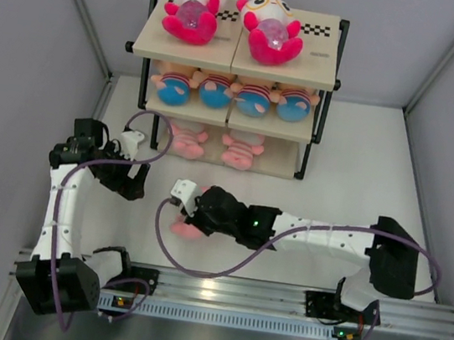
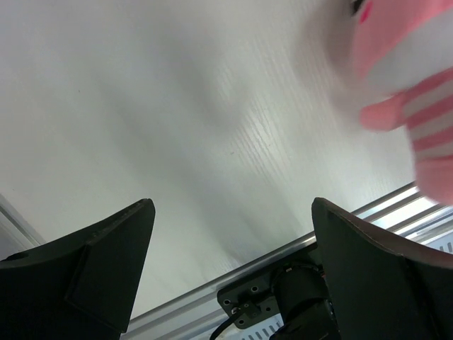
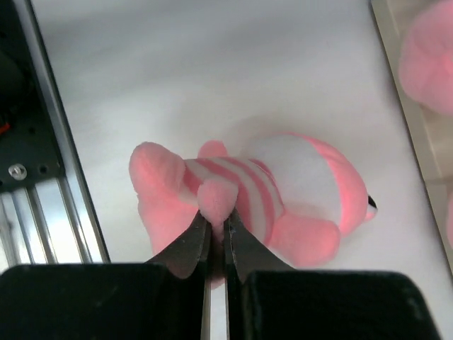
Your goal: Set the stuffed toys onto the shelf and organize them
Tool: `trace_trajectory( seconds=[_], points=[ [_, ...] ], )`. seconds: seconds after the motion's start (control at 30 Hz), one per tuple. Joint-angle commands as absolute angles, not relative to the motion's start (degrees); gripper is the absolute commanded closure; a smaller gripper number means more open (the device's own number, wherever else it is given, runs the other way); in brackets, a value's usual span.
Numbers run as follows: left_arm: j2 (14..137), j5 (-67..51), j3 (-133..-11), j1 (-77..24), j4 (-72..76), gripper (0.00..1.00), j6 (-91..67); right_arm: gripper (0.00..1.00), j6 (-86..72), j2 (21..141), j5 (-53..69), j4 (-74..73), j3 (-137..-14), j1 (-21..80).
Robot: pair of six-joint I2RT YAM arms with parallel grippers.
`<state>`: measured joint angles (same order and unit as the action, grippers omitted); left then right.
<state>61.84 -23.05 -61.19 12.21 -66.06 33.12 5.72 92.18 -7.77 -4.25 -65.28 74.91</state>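
Note:
The shelf (image 1: 311,62) stands at the back of the table. Two white-and-magenta stuffed toys (image 1: 195,9) lie on its top board, several peach ones (image 1: 216,91) on the middle board and two pink striped ones (image 1: 241,149) on the bottom board. One more pink striped toy (image 3: 283,191) hangs above the table in front of the shelf. My right gripper (image 3: 216,223) is shut on one of its small pink limbs. In the top view that toy (image 1: 185,230) peeks out under the right gripper (image 1: 194,214). My left gripper (image 2: 232,209) is open and empty, left of this toy (image 2: 414,78).
An aluminium rail (image 1: 277,296) with both arm bases runs along the near table edge. Grey walls enclose the table on the left, right and back. In the right wrist view the shelf's bottom board (image 3: 407,120) runs along the right edge, close to the held toy.

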Motion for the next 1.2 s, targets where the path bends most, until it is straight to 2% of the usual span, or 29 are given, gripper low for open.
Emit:
trace_trajectory(
  seconds=[0.0, 0.13, 0.27, 0.4, 0.5, 0.67, 0.97, 1.17],
  points=[
    [61.00, -22.76, -60.91, 11.95, -66.36, 0.01, 34.19, 1.00, 1.85, 85.79, -12.74, -23.88, -66.97, 72.60],
    [61.35, -22.85, -60.82, 11.87, -66.45, 0.01, 34.98, 1.00, 4.47, 81.13, -17.66, -35.04, -65.57, 70.67],
    [61.61, -21.97, -60.91, 11.87, -66.36, 0.01, 35.51, 1.00, 11.23, 76.66, -19.07, -39.37, -66.26, 64.79],
    [61.26, -21.97, -60.64, 11.87, -66.27, 0.01, 36.21, 1.00, 20.02, 71.56, -25.83, -35.26, -64.26, 58.20],
    [61.26, -22.50, -60.56, 11.95, -66.36, 0.01, 36.21, 1.00, 30.12, 66.90, -26.72, -24.64, -58.20, 56.70],
    [62.84, -23.12, -60.91, 11.95, -66.36, 0.01, 35.86, 1.00, 40.78, 65.29, -15.92, -13.19, -52.38, 52.57],
    [63.63, -23.64, -61.17, 11.87, -66.27, 0.02, 35.25, 1.00, 46.32, 71.71, -8.36, -8.87, -54.74, 43.96],
    [63.90, -23.03, -61.61, 11.95, -66.27, 0.02, 34.98, 1.00, 48.61, 75.75, -0.35, -5.20, -56.68, 42.19]
  ],
)
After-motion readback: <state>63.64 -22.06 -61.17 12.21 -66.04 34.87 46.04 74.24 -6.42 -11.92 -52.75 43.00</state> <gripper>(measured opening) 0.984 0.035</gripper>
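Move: The right hand already holds the last pink striped toy; its goal, the empty right end of the bottom shelf, lies about 24 cm ahead, 26 cm to its right and some 8 cm lower. The nearer pink toy on that shelf sits roughly 23 cm ahead and 14 cm right of the hand, the farther one about 24 cm ahead and 3 cm left. From the idle left hand the empty end is some 16 cm ahead and 43 cm right. The right hand, still pinching the toy, swings about 22 cm right, then tilting, forward towards the bottom shelf's gap. ##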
